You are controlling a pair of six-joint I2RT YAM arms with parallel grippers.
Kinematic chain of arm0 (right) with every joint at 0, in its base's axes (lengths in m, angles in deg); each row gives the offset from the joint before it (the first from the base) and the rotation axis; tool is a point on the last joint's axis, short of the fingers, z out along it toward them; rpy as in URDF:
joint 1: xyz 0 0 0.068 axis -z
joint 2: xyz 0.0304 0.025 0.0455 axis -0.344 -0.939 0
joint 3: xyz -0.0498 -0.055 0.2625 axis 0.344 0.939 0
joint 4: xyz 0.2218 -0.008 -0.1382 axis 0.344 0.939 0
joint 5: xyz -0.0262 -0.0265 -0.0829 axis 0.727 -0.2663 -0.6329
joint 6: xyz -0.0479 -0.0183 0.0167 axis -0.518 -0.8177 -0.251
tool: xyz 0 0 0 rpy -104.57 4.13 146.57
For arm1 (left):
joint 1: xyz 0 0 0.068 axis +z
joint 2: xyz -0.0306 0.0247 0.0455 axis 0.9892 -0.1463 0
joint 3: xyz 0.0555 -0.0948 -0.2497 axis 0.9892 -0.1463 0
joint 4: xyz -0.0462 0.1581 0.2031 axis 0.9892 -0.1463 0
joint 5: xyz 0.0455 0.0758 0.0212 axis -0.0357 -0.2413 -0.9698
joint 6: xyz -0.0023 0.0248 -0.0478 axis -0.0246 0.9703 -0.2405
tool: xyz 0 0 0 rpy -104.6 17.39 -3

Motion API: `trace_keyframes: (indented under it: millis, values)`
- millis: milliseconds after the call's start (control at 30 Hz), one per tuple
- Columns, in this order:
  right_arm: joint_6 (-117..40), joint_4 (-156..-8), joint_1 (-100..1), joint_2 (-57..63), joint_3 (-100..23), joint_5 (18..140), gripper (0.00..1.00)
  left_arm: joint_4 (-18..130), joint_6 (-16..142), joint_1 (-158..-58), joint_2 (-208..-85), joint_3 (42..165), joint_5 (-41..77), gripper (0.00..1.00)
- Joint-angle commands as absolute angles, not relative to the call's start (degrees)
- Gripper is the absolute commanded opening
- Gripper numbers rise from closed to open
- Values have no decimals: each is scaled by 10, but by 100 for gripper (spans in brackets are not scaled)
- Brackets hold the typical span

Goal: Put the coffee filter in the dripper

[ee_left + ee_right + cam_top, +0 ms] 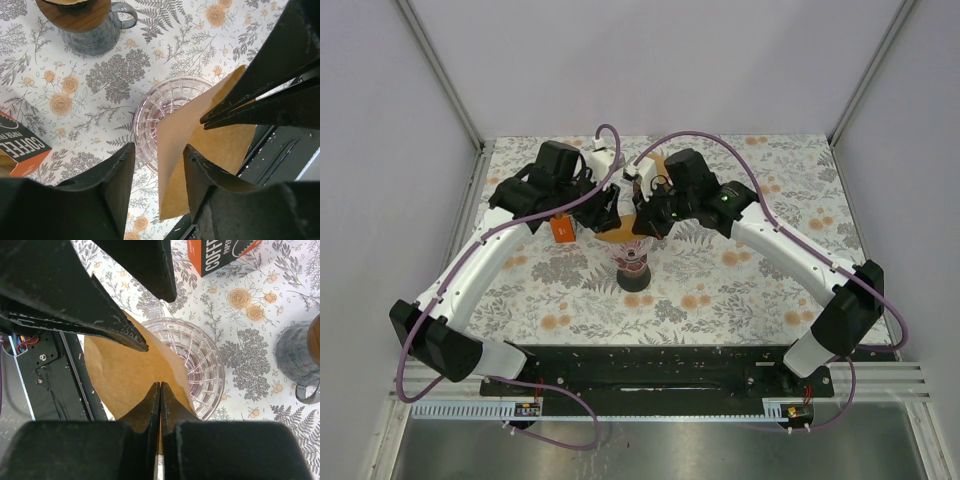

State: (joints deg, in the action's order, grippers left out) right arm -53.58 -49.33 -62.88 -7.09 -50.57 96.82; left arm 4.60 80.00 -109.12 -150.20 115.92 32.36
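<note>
The brown paper coffee filter [222,147] hangs over the pink glass dripper [155,110], which stands on the floral table. My right gripper [160,385] is shut on the filter [125,375], its closed fingertips [215,119] pinching the paper's upper part. My left gripper [159,147] is open; the filter's edge passes between its jaws, close to the right one. In the top view both grippers, left [608,212] and right [645,222], meet just above the dripper [634,268], with the filter [620,233] between them. The dripper [205,365] sits partly beneath the paper.
An orange and black coffee filter box [20,145] lies left of the dripper [563,229]. A grey mug-like vessel with a wooden top [87,27] stands behind it [295,355]. The black base rail [650,365] runs along the near edge.
</note>
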Motion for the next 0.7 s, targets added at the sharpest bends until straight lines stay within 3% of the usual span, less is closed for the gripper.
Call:
trace_keyframes:
  millis: [0,200,300,667]
  values:
    - [-548,-483,-638,-84,-538,952,0,55,808,-1088,-1493,1186,334,52]
    - [-551,-470,-638,-99,-552,953,0,47,802,-1051,-1488,1209,354,75]
    - [-554,-460,-642,-110,-564,946,0,43,798,-1026,-1482,1219,387,80]
    - [-575,-379,-676,-169,-641,874,0,37,765,-958,-1453,1168,438,80]
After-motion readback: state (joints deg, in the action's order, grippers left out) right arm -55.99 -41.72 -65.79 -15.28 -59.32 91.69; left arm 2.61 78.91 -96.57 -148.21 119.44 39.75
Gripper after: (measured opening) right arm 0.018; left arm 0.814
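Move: The glass dripper that the held coffee filter is going to stands on its red server, about 5 cm to the right of my left hand, level with it fore and aft, and some 9 cm below. From my right hand, it lies roughly 2 cm ahead, 2 cm to the left and 8 cm down. The wood-collared mug stands about 18 cm beyond the dripper and 5 cm to its right; the coffee box is some 14 cm ahead and 12 cm left of my left hand. I keep the filter pinched in my right fingers and ease it down about 2.5 cm towards the glass dripper, drifting a little left as those fingers dip some 10 degrees. My left hand spreads its already parting fingers wide and draws clear of the filter, about 5 cm left and 3.5 cm up, a bit forward too, away from the dripper. ##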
